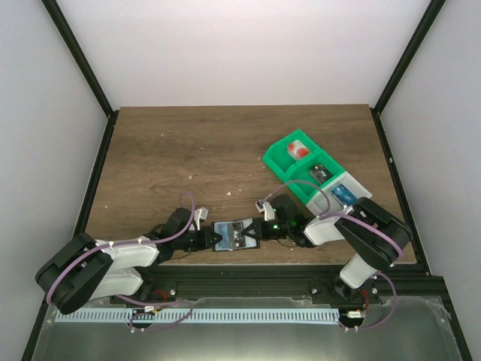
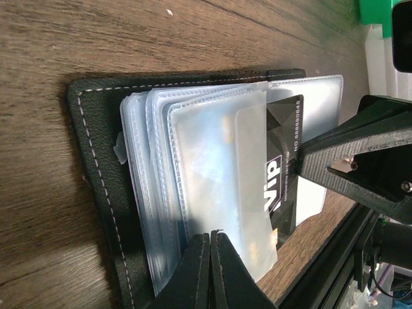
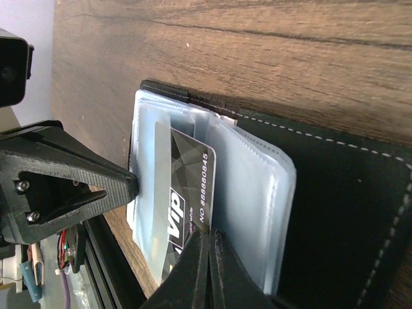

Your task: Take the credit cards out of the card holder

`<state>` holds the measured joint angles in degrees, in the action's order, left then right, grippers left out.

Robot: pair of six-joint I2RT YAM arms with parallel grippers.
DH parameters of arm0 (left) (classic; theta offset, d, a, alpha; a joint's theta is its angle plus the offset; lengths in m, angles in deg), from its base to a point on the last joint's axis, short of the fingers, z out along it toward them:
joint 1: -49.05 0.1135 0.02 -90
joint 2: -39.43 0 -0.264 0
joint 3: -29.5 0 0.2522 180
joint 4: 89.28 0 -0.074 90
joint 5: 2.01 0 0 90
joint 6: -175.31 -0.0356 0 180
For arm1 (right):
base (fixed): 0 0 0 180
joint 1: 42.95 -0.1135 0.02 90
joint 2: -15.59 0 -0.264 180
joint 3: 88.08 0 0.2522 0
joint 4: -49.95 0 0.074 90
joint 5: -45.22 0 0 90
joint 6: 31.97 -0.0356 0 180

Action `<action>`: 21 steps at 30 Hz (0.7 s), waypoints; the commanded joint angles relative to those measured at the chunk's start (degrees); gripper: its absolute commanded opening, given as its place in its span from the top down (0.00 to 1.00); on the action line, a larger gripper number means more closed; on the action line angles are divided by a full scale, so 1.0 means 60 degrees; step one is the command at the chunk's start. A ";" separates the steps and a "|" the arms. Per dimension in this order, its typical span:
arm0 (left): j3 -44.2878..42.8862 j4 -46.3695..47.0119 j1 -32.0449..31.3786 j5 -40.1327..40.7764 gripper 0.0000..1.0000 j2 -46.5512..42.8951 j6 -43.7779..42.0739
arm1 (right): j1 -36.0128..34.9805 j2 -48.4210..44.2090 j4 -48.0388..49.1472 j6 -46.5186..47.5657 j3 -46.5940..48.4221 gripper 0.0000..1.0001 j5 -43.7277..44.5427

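Observation:
The card holder (image 1: pixel 233 235) lies open near the table's front edge, black with white stitching (image 2: pixel 96 161) and a stack of clear sleeves (image 2: pixel 212 148) inside. A black credit card marked "Vip" (image 3: pixel 187 193) sticks partway out of a sleeve. My right gripper (image 3: pixel 209 235) is shut on that card's edge, and shows in the left wrist view as the right gripper (image 2: pixel 299 161) on the card (image 2: pixel 283 174). My left gripper (image 2: pixel 211 235) is shut on the edge of a clear sleeve; in the right wrist view the left gripper (image 3: pixel 132 187) meets the sleeves' far side.
A green tray (image 1: pixel 279 162) stands at the right with a white-and-red card (image 1: pixel 298 150) and a dark card (image 1: pixel 319 173) in it. A clear-white tray (image 1: pixel 353 183) beside it holds a blue card (image 1: pixel 344 194). The table's front edge (image 1: pixel 285 263) runs just below the holder.

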<state>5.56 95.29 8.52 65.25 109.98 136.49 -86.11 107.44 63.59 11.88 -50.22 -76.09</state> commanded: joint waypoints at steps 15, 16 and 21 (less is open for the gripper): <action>-0.0552 -0.1655 -0.0001 0.0256 0.57 -0.1296 0.0334 | 0.0352 -0.2432 -0.1535 0.0090 -0.0583 1.00 0.0650; -0.0594 -0.1710 0.0000 0.0225 0.53 -0.1531 0.0408 | 0.0352 -0.2684 -0.1675 0.0051 -0.0588 1.00 0.0668; -0.0599 -0.1483 -0.0006 -0.0087 0.40 -0.2699 0.0834 | 0.0349 -0.3980 -0.2223 -0.0287 -0.0512 1.00 0.0717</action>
<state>3.05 86.15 8.52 65.95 98.35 139.37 -84.34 88.73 53.82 11.75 -53.74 -72.81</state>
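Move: The black VIP card is already pinched at its right edge in your right gripper. Its middle is some 2 cm to that hand's left, about level fore and aft, and still partly in a clear sleeve. The open card holder's middle is about 4 cm left and 1 cm back; the green tray stands some 20 cm right and 22 cm forward. From the left gripper, shut on the sleeves, the card is about 7 cm right, 1 cm forward. Keep the right fingers shut on the card and draw it to the right out of its sleeve, about 2.5 cm, then lift, ending some 5 cm higher. Keep the left gripper still on the sleeves at first; as the card comes away, open its fingers to over half and raise it about 4 cm clear of the sleeves. ##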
